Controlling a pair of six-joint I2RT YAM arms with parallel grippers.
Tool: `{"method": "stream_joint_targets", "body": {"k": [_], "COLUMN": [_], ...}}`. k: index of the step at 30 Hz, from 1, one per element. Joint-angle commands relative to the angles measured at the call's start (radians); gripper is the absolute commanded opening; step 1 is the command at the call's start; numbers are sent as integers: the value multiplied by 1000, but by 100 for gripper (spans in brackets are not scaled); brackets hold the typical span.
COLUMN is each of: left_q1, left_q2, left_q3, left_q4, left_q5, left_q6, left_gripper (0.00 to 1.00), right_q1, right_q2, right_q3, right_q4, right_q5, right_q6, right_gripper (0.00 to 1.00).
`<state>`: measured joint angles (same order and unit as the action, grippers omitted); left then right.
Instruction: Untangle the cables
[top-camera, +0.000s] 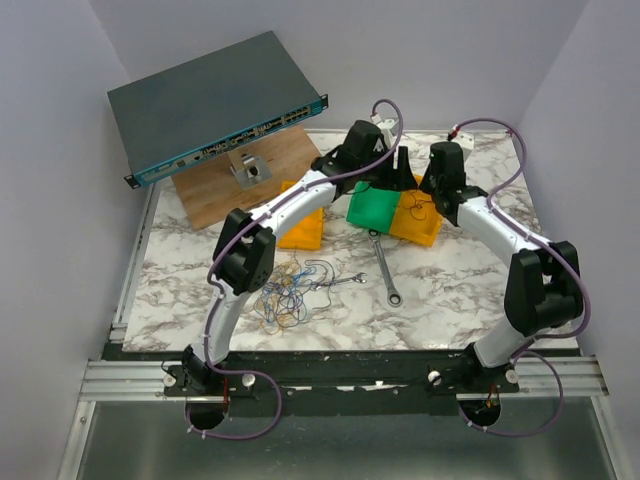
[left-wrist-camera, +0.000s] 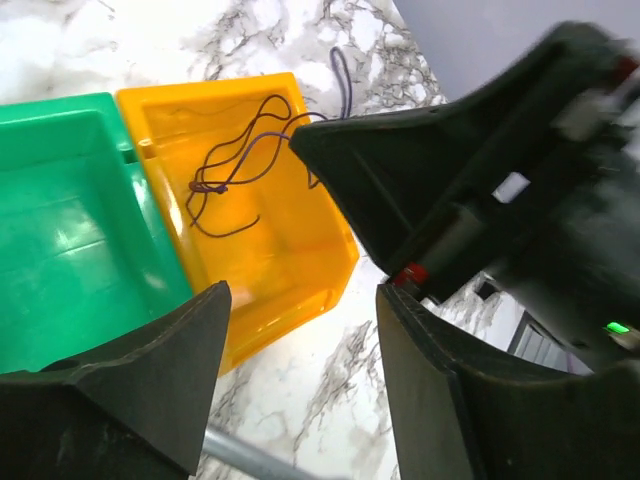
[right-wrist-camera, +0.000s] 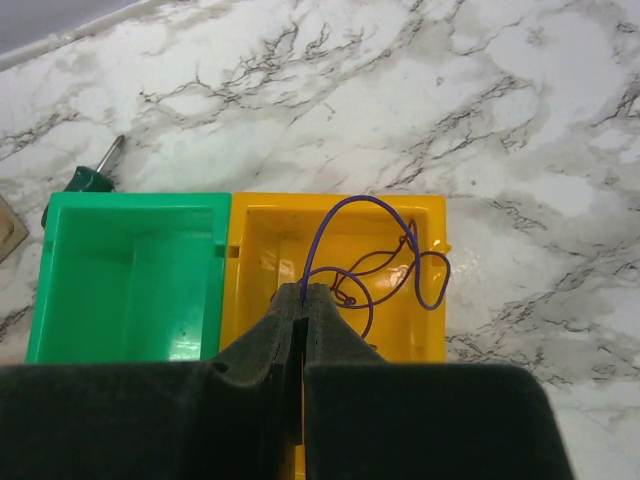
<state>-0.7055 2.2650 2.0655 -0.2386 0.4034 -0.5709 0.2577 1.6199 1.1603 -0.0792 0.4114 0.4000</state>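
The tangled cables (top-camera: 290, 290), thin blue, yellow and orange wires, lie in a loose heap on the marble beside my left arm. One thin purple cable (right-wrist-camera: 345, 215) loops over the right-hand orange bin (right-wrist-camera: 260, 225). My right gripper (right-wrist-camera: 303, 290) is shut on its end above that bin. The left wrist view shows the same purple cable (left-wrist-camera: 235, 165) hanging into the orange bin (left-wrist-camera: 290, 240) from the right gripper (left-wrist-camera: 300, 140). My left gripper (left-wrist-camera: 305, 300) is open and holds nothing, hovering over the bins.
A green bin (top-camera: 372, 205) sits between two orange ones (top-camera: 300, 228). A long wrench (top-camera: 385, 265) and a small one (top-camera: 345, 280) lie on the marble. A network switch (top-camera: 215, 105) leans on a wooden board (top-camera: 215, 195) at back left. A green-handled screwdriver (right-wrist-camera: 90, 178) lies behind the green bin.
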Motion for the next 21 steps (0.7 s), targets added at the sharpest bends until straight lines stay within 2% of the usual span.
{"method": "stream_joint_targets", "body": {"k": [1, 8, 12, 13, 15, 17, 21], "left_q1": [10, 29, 30, 32, 35, 42, 50], "left_q2": [-179, -495, -671, -721, -813, -890, -1013], "left_q3": [-91, -514, -732, -794, -895, -977, -1097], "left_q4": [-44, 59, 46, 44, 39, 33, 21], "left_q5": [-33, -113, -165, -187, -238, -267, -333], "left_q6": [62, 93, 126, 134, 139, 136, 85], "left_gripper": [64, 67, 71, 73, 76, 80, 92], "right_q1": [4, -5, -19, -18, -19, -19, -7], "right_q2": [45, 176, 220, 207, 157, 108, 25], "right_q3": [1, -11, 8, 7, -10, -14, -10], "right_q4": [8, -27, -82, -86, -72, -69, -115], "right_q5": [-59, -60, -66, -80, -104, -143, -222], "right_q6": [30, 100, 103, 97, 81, 63, 69], "right_gripper": [1, 1, 3, 7, 28, 44, 50]}}
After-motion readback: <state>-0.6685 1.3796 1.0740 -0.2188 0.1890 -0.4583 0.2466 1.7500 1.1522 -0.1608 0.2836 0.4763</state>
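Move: Just beneath the right hand, which holds the purple cable, sits the right orange bin, its middle about 12 cm down and within 1 cm ahead and to the right; the green bin is some 12 cm left and 3 cm ahead. From the empty left hand, the tangled cables lie about 32 cm left, 23 cm back and 18 cm down, the left orange bin 28 cm left and 2 cm back, the small wrench 17 cm left and 20 cm back. Lowering the purple cable into the right orange bin, the right hand sinks about 11 cm, tips some 15 degrees farther down, opens about halfway to let go, then rises 3 cm. Meanwhile the left hand swings away from the bin, left and back some 22 cm towards the tangled cables, humping up 5 cm and down again while its already parted fingers spread wider. ##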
